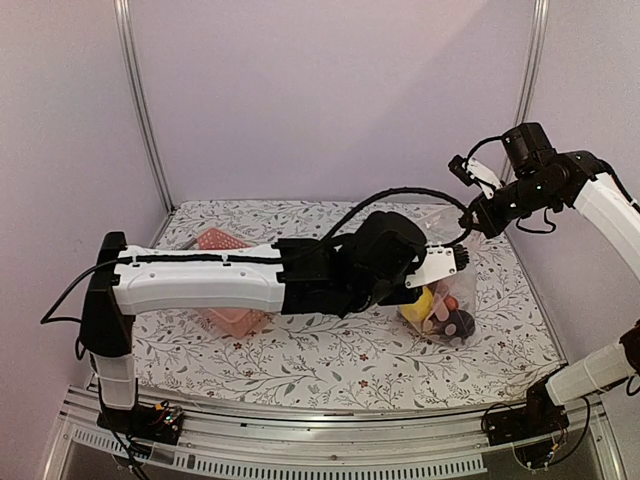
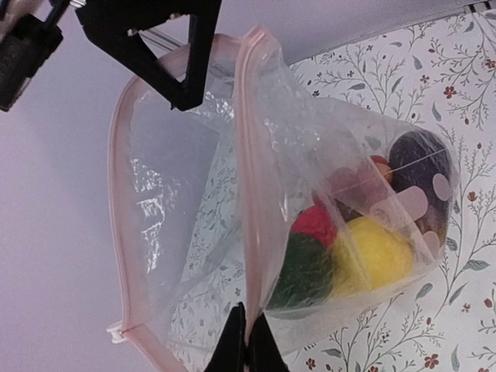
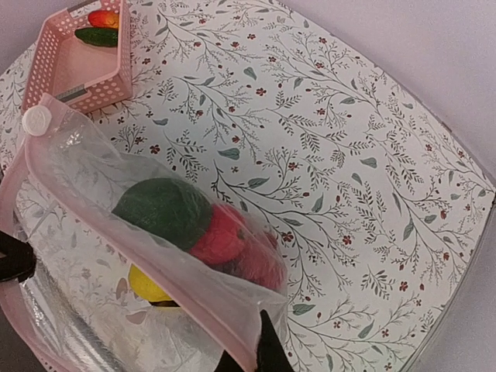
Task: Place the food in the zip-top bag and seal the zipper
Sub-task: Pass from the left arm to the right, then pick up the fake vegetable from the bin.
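The zip-top bag [image 2: 333, 155] hangs above the table, held between both grippers. My left gripper [image 2: 246, 345] is shut on one pink zipper [image 2: 249, 178] strip at the mouth. At the mouth's other end, my right gripper [image 3: 252, 358] is shut on the bag's edge; its black fingers [image 2: 186, 81] show at the top of the left wrist view. The two strips stand apart, so the mouth gapes. The food in the bag includes a green ball [image 3: 167, 209], a red piece [image 3: 225, 232], a yellow piece [image 2: 380, 252] and a dark purple eggplant [image 2: 418, 159]. In the top view the bag [image 1: 447, 300] sags under the left wrist.
The pink basket [image 3: 74, 66] stands on the floral cloth to the left of the bag, with a red-orange piece [image 3: 102, 17] and a green piece [image 3: 97, 36] in it. From above, the left arm [image 1: 200, 280] crosses over the basket [image 1: 222, 240]. Walls close in the back and sides.
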Available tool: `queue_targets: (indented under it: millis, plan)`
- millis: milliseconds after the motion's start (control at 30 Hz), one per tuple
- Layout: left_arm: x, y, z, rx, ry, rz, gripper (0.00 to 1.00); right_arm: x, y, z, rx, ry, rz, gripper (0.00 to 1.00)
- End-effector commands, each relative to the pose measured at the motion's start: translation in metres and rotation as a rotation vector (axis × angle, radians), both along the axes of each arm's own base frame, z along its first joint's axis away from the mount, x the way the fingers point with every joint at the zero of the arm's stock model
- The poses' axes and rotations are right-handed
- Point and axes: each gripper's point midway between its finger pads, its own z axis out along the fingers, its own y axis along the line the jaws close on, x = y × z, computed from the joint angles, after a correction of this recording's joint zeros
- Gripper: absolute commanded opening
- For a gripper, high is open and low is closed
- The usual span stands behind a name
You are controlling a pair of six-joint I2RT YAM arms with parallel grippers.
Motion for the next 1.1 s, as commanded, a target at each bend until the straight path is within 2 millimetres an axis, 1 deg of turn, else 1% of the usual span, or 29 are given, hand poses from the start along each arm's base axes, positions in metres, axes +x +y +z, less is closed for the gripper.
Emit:
queue_targets:
  millis: [0, 33, 67, 133, 200, 267, 300, 367, 433, 467, 633, 667, 767, 867, 967, 1067]
  plan:
    - [0.0, -0.009, 0.013, -0.069, 0.009, 0.008, 0.05, 0.0, -0.005, 0.007, 0.007, -0.029, -0.025, 0.0]
    - [0.001, -0.007, 0.018, -0.091, 0.007, 0.021, 0.17, 0.001, -0.004, 0.009, 0.013, -0.034, -0.023, 0.0]
    - [0.002, -0.005, 0.024, -0.119, 0.01, 0.037, 0.27, 0.001, -0.004, 0.011, 0.015, -0.04, -0.022, 0.0]
    - [0.001, 0.005, 0.039, -0.185, 0.03, 0.056, 0.43, 0.003, -0.005, 0.013, 0.016, -0.051, -0.028, 0.0]
    - [-0.005, 0.019, 0.051, -0.249, 0.054, 0.057, 0.52, 0.003, -0.004, 0.012, 0.016, -0.051, -0.027, 0.0]
    - [-0.009, 0.038, 0.06, -0.307, 0.077, 0.067, 0.59, 0.004, -0.003, 0.01, 0.021, -0.046, -0.026, 0.0]
    - [-0.011, 0.049, 0.055, -0.311, 0.091, 0.078, 0.61, 0.004, -0.003, 0.01, 0.024, -0.048, -0.023, 0.0]
    - [-0.009, 0.073, 0.057, -0.352, 0.119, 0.115, 0.65, 0.003, -0.003, 0.009, 0.028, -0.049, -0.022, 0.0]
    - [-0.002, 0.098, 0.054, -0.404, 0.174, 0.176, 0.69, 0.003, -0.003, 0.01, 0.035, -0.054, -0.021, 0.0]
    - [0.003, 0.111, 0.048, -0.412, 0.199, 0.211, 0.7, 0.002, -0.003, 0.012, 0.041, -0.06, -0.019, 0.0]
    - [0.036, 0.18, 0.037, -0.539, 0.297, 0.434, 0.72, -0.001, -0.002, 0.017, 0.06, -0.063, -0.009, 0.0]
    - [0.047, 0.199, 0.035, -0.567, 0.296, 0.502, 0.74, -0.002, -0.001, 0.018, 0.065, -0.062, -0.004, 0.0]
    - [0.079, 0.254, 0.021, -0.602, 0.315, 0.685, 0.8, -0.004, 0.001, 0.021, 0.075, -0.061, 0.006, 0.0]
    - [0.113, 0.307, 0.005, -0.632, 0.369, 0.865, 0.81, -0.005, 0.002, 0.023, 0.082, -0.064, 0.015, 0.0]
    - [0.137, 0.343, -0.011, -0.637, 0.42, 0.974, 0.79, -0.006, 0.003, 0.022, 0.087, -0.063, 0.018, 0.0]
    - [0.153, 0.362, -0.032, -0.623, 0.5, 1.012, 0.78, -0.009, 0.002, 0.023, 0.091, -0.068, 0.023, 0.0]
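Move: The left gripper's shut fingers still pinch the bag rim. The pink tray lies about 38 cm to its left, 13 cm farther out and some 23 cm below. In the tray, the cucumber is about 40 cm left and 16 ahead of the gripper, the red-yellow food 42 left and 20 ahead. The bagged food sits 20 cm below, 3 ahead and 4 right. From the right gripper, the tray is 42 cm left, 5 ahead and 25 below. Open the left gripper wide so it lets go of the bag rim, then sweep it left about 35 cm towards the tray, first rising some 6 cm, then reaching forward about 15 cm and sinking back to its starting height. Swing the wrist counter-clockwise on the way until the fingers point forward and slightly down. Keep the right gripper nearly still, shut on the rim. ##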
